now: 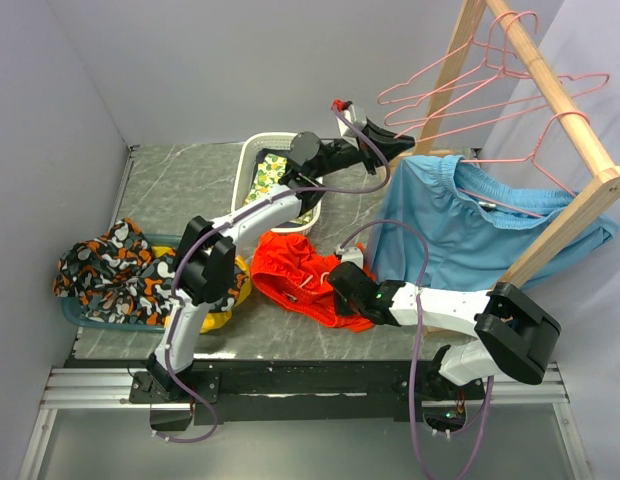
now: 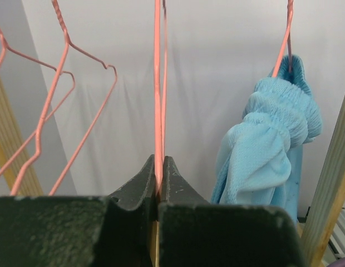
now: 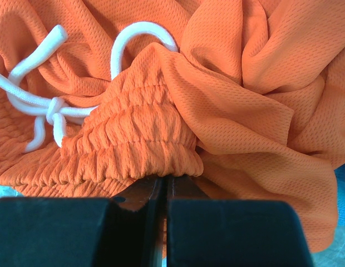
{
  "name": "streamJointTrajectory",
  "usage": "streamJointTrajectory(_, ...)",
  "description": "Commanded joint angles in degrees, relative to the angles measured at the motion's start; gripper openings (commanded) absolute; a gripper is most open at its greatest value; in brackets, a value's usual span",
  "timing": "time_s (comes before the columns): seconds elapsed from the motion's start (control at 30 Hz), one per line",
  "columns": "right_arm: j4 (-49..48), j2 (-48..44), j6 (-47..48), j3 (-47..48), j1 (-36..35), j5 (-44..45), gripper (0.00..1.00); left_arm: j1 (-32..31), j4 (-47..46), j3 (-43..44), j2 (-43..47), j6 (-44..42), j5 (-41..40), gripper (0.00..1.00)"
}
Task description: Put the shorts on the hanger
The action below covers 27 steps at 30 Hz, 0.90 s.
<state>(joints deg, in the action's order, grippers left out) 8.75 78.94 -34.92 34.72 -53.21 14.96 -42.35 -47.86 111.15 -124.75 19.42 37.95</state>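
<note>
The red-orange shorts [image 1: 295, 272] lie crumpled on the table in front of the arms. Close up, the right wrist view shows the shorts [image 3: 233, 94], their gathered waistband and white drawstring [image 3: 47, 105]. My right gripper [image 1: 342, 278] [image 3: 167, 179] is shut on the waistband edge, and fabric hides its tips. A pink wire hanger [image 1: 460, 75] hangs from the wooden rail. Reaching up to it, my left gripper [image 1: 402, 142] [image 2: 159, 161] is shut on the hanger's [image 2: 158, 83] wire, which runs straight up from the jaws.
Light blue shorts [image 1: 470, 230] [image 2: 267, 150] hang on another pink hanger from the wooden rack [image 1: 555, 95]. More pink hangers [image 2: 55, 100] hang to the left. A white basket [image 1: 252, 160] stands at the back; patterned cloth [image 1: 110, 265] lies on a blue tray [image 1: 78, 312] at the left.
</note>
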Motion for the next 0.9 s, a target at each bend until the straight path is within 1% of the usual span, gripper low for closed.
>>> streamJointTrajectory(0.0,2.5,0.17,-0.24,0.7,0.56,1.39,0.0,0.07,-5.67,-1.29,5.3,0.36,-2.18,0.01)
streamJointTrajectory(0.2,2.32,-0.19,-0.33,0.53,0.56,1.56,0.0,0.25,-3.65,-3.31,8.11,-1.4,-2.45,0.01)
streamJointTrajectory(0.3,2.23,-0.54,-0.33,0.35,0.48,1.74,0.0,0.34,-2.59,-6.03,10.65,-2.89,-2.71,0.01)
streamJointTrajectory(0.47,1.97,-0.98,-0.5,0.0,0.48,2.09,0.0,1.12,-1.45,-13.93,16.02,-4.48,-3.76,0.01)
streamJointTrajectory(0.67,1.53,-1.94,-0.77,-0.44,0.56,2.97,0.0,2.62,1.36,-24.83,25.42,-6.15,-5.52,0.01)
streamJointTrajectory(0.7,1.27,-2.03,-0.77,-0.62,0.56,2.97,0.0,2.71,2.49,-27.63,28.22,-6.76,-5.78,0.01)
streamJointTrajectory(0.77,1.0,-1.95,-0.68,-0.71,0.48,3.14,0.0,3.06,4.25,-30.11,31.13,-7.64,-6.66,0.01)
streamJointTrajectory(0.8,0.92,-1.86,-0.68,-0.62,0.48,3.23,0.0,3.06,7.39,-32.12,34.02,-8.86,-7.54,0.01)
streamJointTrajectory(0.87,0.65,-1.68,-0.77,-0.44,0.48,3.14,0.0,3.32,10.75,-34.32,37.37,-9.92,-8.85,0.01)
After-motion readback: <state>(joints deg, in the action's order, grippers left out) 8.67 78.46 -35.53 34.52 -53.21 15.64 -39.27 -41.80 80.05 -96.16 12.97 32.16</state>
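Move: The red shorts, where the held hanger is going, have their middle about 18 cm to the left of the left hand, 11 cm back and some 40 cm below. The basket stands 25 cm left, 12 cm ahead, 36 cm down. The blue shorts hang 20 cm right, 12 cm back and 12 cm lower; the spare hangers are 8 cm ahead and 8 cm right, about level. From the right hand, the red shorts' middle is 6 cm ahead and 9 cm left. The pink hanger, still pinched by one end in the shut left fingers, is raised a mere 1.5 cm, then drawn leftward with growing speed, about 10 cm in all and 4 cm back, away from the rack and towards the red shorts. The left wrist swings some 10 degrees counter-clockwise. The right fingers stay put, keeping their pinch on the red waistband. ##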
